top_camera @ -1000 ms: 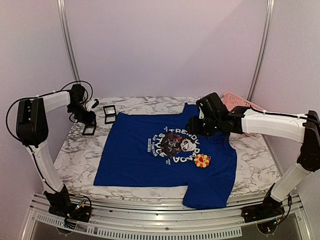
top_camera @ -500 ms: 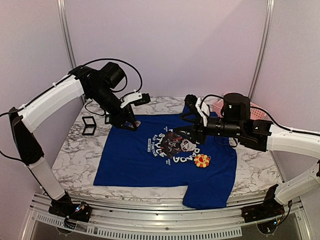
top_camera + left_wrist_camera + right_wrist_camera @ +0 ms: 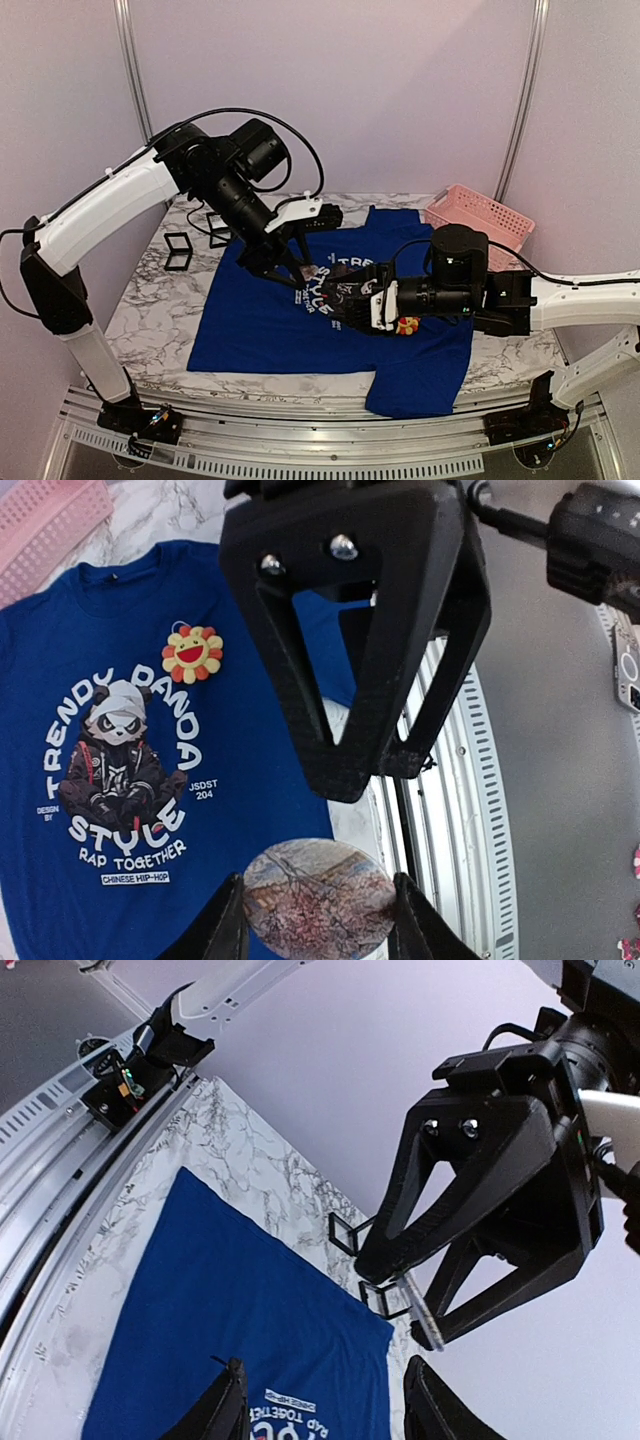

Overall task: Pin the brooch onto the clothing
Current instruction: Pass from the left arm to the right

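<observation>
The clothing, a royal blue panda T-shirt (image 3: 250, 310) (image 3: 250, 810) (image 3: 230, 1300), lies flat on the marble table. The flower-shaped brooch (image 3: 405, 324) (image 3: 192, 652) rests on it beside the print, with no gripper on it. My left gripper (image 3: 290, 268) (image 3: 318, 885) hovers over the shirt's chest, shut on a round badge (image 3: 316, 895) with a pinkish painted picture. My right gripper (image 3: 352, 303) (image 3: 320, 1390) hangs over the print and faces the left one. Its jaws are open with nothing between them. In the right wrist view the badge shows edge-on (image 3: 420, 1310).
A pink basket (image 3: 478, 212) (image 3: 50, 520) stands at the back right. Two small black square boxes (image 3: 178, 251) (image 3: 219, 227) (image 3: 345, 1232) sit on the marble left of the shirt. The metal rail (image 3: 300, 455) runs along the near edge.
The left arm has swung from the black boxes at the back left to above the shirt's chest. The right arm came forward and left over the print, and now hides part of the brooch.
</observation>
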Controlling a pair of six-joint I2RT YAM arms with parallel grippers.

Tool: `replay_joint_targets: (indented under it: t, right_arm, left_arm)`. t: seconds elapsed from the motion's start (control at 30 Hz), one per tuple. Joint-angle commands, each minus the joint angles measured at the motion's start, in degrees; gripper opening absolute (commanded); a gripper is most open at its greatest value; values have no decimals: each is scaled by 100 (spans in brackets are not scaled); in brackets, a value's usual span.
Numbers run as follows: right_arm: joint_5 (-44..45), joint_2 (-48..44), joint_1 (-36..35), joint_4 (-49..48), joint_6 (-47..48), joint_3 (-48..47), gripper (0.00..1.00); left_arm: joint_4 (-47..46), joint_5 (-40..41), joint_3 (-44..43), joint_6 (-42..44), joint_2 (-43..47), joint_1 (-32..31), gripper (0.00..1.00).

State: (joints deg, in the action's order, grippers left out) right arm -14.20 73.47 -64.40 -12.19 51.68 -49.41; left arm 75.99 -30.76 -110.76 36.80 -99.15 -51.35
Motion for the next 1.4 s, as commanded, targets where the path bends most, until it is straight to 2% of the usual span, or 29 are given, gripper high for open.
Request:
replay_joint_targets:
  t: [0.0, 0.2, 0.37, 0.83, 0.93, 0.97, 1.0, 1.03, 1.1, 1.13, 1.2, 1.37]
  right_arm:
    - [650, 81, -11, -682, 644, 45, 49]
    - [701, 224, -13, -988, 739, 27, 43]
    - [683, 473, -14, -934, 832, -103, 30]
    - [780, 846, -13, -1313, 844, -291, 2]
    - [709, 869, -19, -1201, 790, -363, 0]
    - [745, 864, -10, -1152, 718, -405, 0]
    - [815, 862, 2, -1100, 473, -463, 0]
    - [877, 853, 32, -1027, 195, -513, 0]
    - [821, 772, 171, -825, -533, -560, 0]
    - [683, 662, 270, -701, -821, -549, 0]
    - [301, 492, 445, -536, -1602, -476, 0]
    - [-686, 246, 866, -67, -3202, -420, 0]
  left_arm:
    - [1226, 55, -146, 232, -223, -41, 23]
    - [1239, 115, -67, 328, -262, -41, 23]
    - [1243, 106, -75, 362, -283, -67, 23]
    - [1268, 134, -59, 411, -340, -127, 22]
    - [1287, 131, -60, 431, -350, -130, 23]
    - [1287, 152, -55, 433, -332, -129, 30]
    - [1276, 183, -44, 419, -302, -123, 46]
    - [1228, 237, -3, 380, -216, -102, 67]
    - [930, 270, 272, 314, 118, 36, 95]
    - [721, 176, 619, 331, 389, 143, 99]
    - [147, 166, 1233, 419, 977, 321, 100]
    - [-2298, 512, 2868, 137, 2411, 363, 100]
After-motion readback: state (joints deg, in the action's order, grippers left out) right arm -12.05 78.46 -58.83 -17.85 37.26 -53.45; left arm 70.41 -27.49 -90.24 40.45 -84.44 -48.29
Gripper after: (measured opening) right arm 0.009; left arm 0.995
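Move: The round brooch is already edge-on in the left gripper's fingertips, at its hand point. The right fingertips wait about 4 cm back, 5 cm to the right and 2 cm below the left hand. From the right hand, the brooch is thus 4 cm ahead, 5 cm left and 2 cm up. The sunflower brooch lies on the clothing 17 cm ahead, 14 cm right and 26 cm below the right hand; the panda print is 27 cm ahead, 4 cm right, equally low. Hold the brooch with the left gripper, sinking about 2 cm, while the right gripper eases some 4 cm forward and left onto it, rolling slightly, and closes from half open until it pinches a thin part. Then open the left fingers wide and draw them roughly 6 cm to the left, as the right carries the brooch forward, up and slightly right. ##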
